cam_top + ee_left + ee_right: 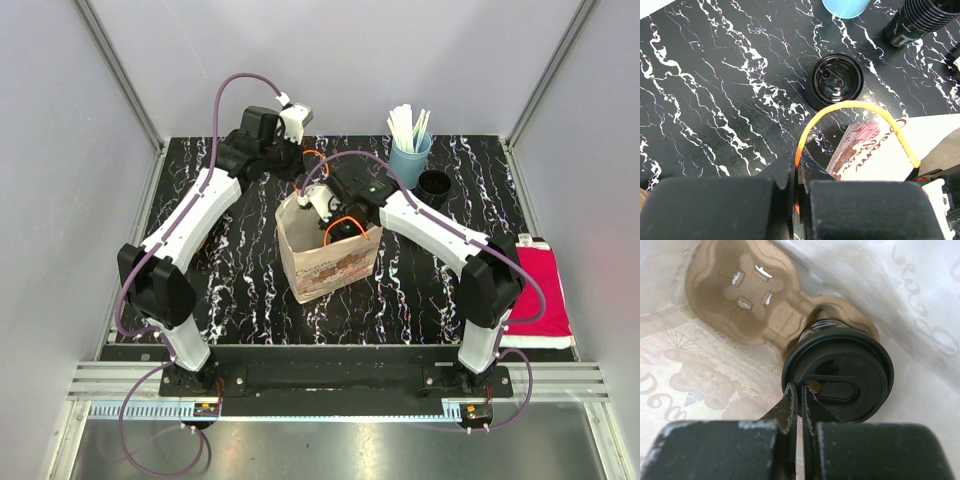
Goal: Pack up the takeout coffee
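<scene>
A printed paper bag [325, 265] stands open mid-table. My left gripper [799, 155] is shut on its orange handle [850, 104], holding that loop up behind the bag [875, 155]. My right gripper [800, 390] reaches down into the bag [920, 405]. It is shut on the rim of the black lid of the coffee cup [850, 375]. The cup sits in one pocket of a cardboard carrier [740, 295] on the bag's floor; the other pocket is empty. In the top view the right gripper [325, 212] is at the bag's mouth and the cup is hidden.
A stack of black lids [836, 82] lies just behind the bag. A blue cup [410, 158] of white stirrers and a stack of black cups [435, 187] stand at the back right. A red cloth [540, 295] lies at the right edge.
</scene>
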You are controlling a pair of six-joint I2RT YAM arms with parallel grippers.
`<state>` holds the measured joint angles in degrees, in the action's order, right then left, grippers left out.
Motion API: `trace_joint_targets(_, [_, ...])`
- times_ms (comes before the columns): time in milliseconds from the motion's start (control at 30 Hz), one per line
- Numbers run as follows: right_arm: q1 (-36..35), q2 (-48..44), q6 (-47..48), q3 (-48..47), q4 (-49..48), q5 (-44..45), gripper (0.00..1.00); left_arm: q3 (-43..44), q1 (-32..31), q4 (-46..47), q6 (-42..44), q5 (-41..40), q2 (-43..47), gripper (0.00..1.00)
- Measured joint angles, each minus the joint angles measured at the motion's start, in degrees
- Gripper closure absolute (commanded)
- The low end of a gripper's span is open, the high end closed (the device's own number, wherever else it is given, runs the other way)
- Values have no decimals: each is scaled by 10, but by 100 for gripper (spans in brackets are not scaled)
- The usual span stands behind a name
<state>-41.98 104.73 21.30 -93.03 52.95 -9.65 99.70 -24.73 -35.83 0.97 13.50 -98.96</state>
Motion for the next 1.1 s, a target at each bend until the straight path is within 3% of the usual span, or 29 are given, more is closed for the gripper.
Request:
trace_joint_targets(633, [-1, 0, 0, 8, -13, -3, 100, 0, -2, 0, 0, 0, 0, 100])
trace_joint_targets(1100, [-1, 0, 2, 13, -14, -3, 69, 0, -2, 0, 0, 0, 0, 100])
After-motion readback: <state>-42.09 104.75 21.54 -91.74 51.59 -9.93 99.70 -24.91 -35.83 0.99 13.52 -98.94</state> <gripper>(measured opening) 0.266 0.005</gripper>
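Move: The lidded coffee cup stands in its holder inside the bag; the middle of its lid is about 3 cm ahead of the right fingertips, 1 cm right and 1 cm below. The holder's empty cell lies some 8 cm left, 1 cm ahead and 9 cm down; the stacked black cups are roughly 22 cm right and 9 cm ahead. From the left hand, the lid is about 10 cm right, 6 cm back and 13 cm below. At the cup's lid, the right fingers open about a quarter, the hand sinking roughly half a centimetre. ##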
